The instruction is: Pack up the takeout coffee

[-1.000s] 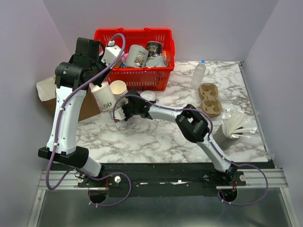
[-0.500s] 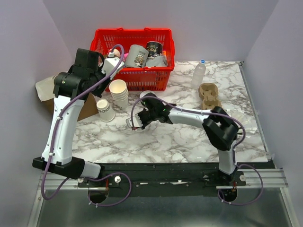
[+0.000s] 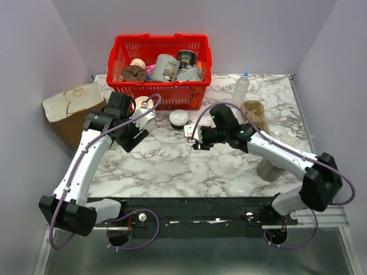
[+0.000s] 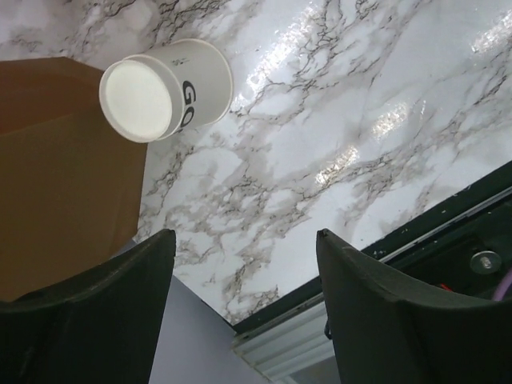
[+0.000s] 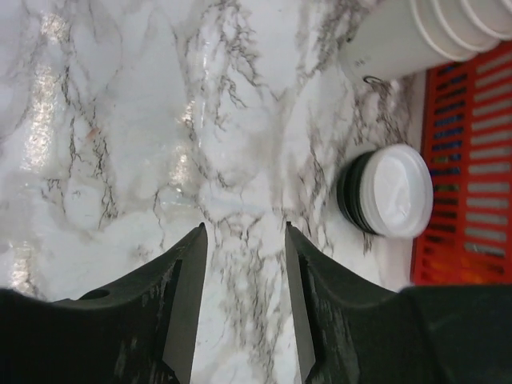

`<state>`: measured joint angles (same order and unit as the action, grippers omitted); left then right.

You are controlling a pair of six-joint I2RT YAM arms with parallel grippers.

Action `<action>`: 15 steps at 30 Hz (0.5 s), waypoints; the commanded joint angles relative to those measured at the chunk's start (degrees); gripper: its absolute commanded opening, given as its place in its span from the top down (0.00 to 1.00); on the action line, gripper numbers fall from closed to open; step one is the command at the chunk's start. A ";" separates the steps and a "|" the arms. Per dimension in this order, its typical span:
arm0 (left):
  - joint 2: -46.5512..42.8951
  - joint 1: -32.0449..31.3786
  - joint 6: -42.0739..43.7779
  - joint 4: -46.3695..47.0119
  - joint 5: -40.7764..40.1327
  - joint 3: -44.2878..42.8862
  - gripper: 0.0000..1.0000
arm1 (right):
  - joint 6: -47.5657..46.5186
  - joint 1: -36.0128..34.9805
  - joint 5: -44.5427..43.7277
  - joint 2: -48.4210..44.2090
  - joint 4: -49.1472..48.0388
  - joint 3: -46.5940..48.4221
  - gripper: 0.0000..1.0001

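Note:
The takeout coffee cup (image 4: 172, 92), cream-white with black "GO" lettering, stands on the marble table (image 3: 172, 166) beside a brown cardboard box (image 4: 64, 176). Its round top faces the left wrist camera. From above, the left arm hides it. My left gripper (image 4: 244, 240) (image 3: 131, 139) hangs open and empty, clear of the cup. Farther right, my right gripper (image 5: 244, 228) (image 3: 195, 142) is open over bare marble. A white lid (image 5: 394, 190) (image 3: 179, 118) tops a short dark stack just beyond it.
A red basket (image 3: 160, 43) with grey mugs (image 3: 166, 67) stands at the back. A stack of nested cups (image 5: 416, 32) stands near it. A water bottle (image 3: 242, 89) and a pulp cup carrier (image 3: 255, 112) sit at the right.
Both grippers have opened. The left arm dropped and drew back from the basket, leaving the cup standing. The right arm swung right, away from the cup.

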<state>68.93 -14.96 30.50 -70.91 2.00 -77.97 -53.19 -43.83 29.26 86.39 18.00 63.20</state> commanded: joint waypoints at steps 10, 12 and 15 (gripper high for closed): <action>15.70 0.72 4.66 12.38 1.08 -0.42 0.48 | 14.34 8.67 -1.48 -14.58 4.94 -1.15 0.46; 18.33 1.16 4.74 12.20 1.08 -1.74 0.53 | 14.52 9.20 -2.36 -15.02 4.94 -1.59 0.46; 20.10 2.30 5.18 12.99 0.29 -2.27 0.56 | 14.87 9.91 -3.15 -15.37 4.94 -1.94 0.46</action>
<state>86.98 -14.17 34.65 -59.75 2.59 -78.11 -40.05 -34.74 28.18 72.18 20.95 62.63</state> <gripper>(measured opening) 0.450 0.540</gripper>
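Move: The single paper cup stands upright about 13 cm ahead of the left hand, 2 cm to its left and 17 cm below. The cup stack is some 22 cm ahead and 4 cm right, and the brown box about 14 cm ahead and 19 cm left. From the right hand that single cup lies some 28 cm left, 11 cm ahead and 11 cm lower, with the lids about 21 cm ahead and 8 cm left. Forward and down, some 7 cm each, the empty left hand swoops towards the single cup, its fingers tipping slightly steeper and closing from wide to about half open without reaching the cup. Meanwhile the empty right hand withdraws up and to the right from the cups, turning clockwise and slowing, its fingers still half open. ##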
